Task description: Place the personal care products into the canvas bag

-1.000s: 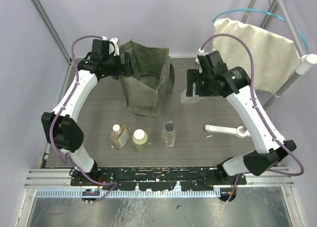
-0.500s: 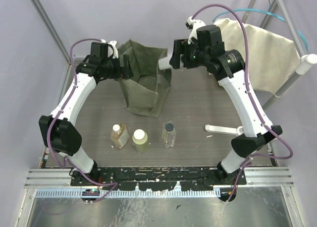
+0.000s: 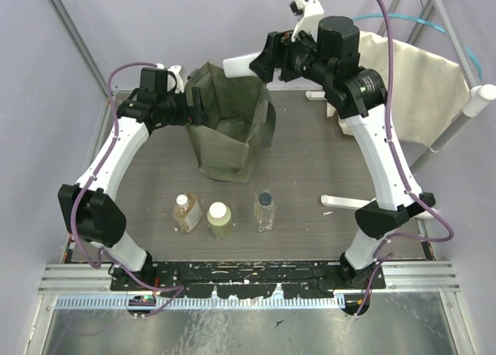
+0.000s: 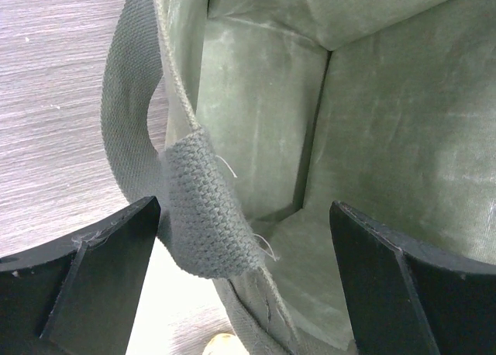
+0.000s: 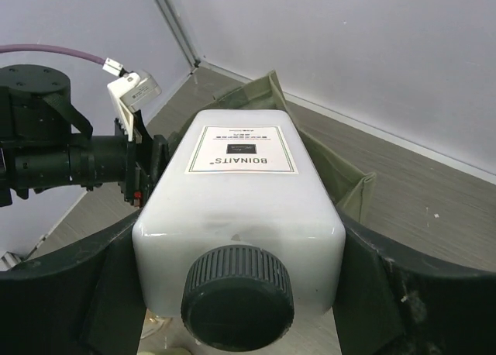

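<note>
My right gripper [image 3: 267, 64] is shut on the white bottle [image 3: 240, 63], held on its side above the far rim of the olive canvas bag [image 3: 229, 134]. In the right wrist view the white bottle [image 5: 240, 184] fills the space between my fingers, its dark cap [image 5: 236, 297] facing the camera, and the bag [image 5: 345, 188] lies below. My left gripper [image 3: 194, 107] is open at the bag's left rim, with the strap [image 4: 205, 215] and rim between its fingers [image 4: 93, 285]. The amber [image 3: 185, 212], yellow-green [image 3: 220, 220] and clear [image 3: 265, 209] bottles stand in a row near the front.
A cream cloth sack [image 3: 411, 76] hangs on a metal rack at the back right. A white foot of the rack [image 3: 353, 204] lies on the table to the right of the clear bottle. Purple walls close in the left and back sides.
My right arm has lifted the white bottle from beside the bag's right side, up and leftward to above the bag's far rim. The left arm has hardly moved.
</note>
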{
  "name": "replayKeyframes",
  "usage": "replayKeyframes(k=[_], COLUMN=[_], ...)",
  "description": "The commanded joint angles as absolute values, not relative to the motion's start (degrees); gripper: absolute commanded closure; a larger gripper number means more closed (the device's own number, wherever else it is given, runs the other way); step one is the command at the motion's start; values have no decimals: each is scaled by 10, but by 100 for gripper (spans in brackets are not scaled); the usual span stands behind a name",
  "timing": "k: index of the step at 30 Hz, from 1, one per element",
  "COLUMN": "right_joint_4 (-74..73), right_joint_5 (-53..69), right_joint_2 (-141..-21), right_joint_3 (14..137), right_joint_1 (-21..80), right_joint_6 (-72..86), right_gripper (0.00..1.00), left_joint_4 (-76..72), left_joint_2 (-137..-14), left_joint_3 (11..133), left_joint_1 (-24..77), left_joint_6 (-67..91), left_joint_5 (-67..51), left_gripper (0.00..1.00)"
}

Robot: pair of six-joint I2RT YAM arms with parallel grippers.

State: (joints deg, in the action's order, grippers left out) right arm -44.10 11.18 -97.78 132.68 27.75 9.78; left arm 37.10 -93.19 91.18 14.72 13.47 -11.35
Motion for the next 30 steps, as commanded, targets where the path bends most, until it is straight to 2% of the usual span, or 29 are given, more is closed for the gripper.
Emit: replayKeyframes(k=[1,16,30], right_joint_4=[-307,-328,-426], right_joint_5=[145,160,27], right_joint_2=[-980,-1115,-1219], right_joint_3=[1351,1364,1435], right_joint_1=[278,279,320], right_joint_6=[104,125,113], right_gripper=[99,99,99], left_joint_4=[374,371,379], left_joint_2=[-918,-896,-884], left_joint_3=[898,883,878], left_joint_1=[146,149,153], left_joint_6=[133,140,143], left_joint_5=[-129,-134,-126], left_gripper=[2,2,2])
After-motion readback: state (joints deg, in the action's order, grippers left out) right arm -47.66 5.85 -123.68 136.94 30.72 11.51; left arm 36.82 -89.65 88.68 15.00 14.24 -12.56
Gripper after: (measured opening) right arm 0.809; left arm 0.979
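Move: The right hand, already gripping the white bottle, has the open mouth of the canvas bag roughly 6 cm ahead, 8 cm to its left and 27 cm below. The left gripper at the bag's left rim is about 17 cm left, 3 cm ahead and 24 cm lower. On the table, about 43 cm down, stand the clear bottle, 17 cm back and 2 cm left, and the cream-capped bottle, 19 cm back and 15 cm left. From the left hand the mouth lies about 9 cm right, 1 cm ahead and 6 cm below. Down by about 21 cm, with some 9 cm of forward and a smaller leftward travel, the right hand carries the white bottle into the canvas bag's mouth, its fingers tipping about 20 degrees further downward and keeping their grip; the descent eases towards the end. The left hand stays wide open astride the left rim and backs off slightly. ##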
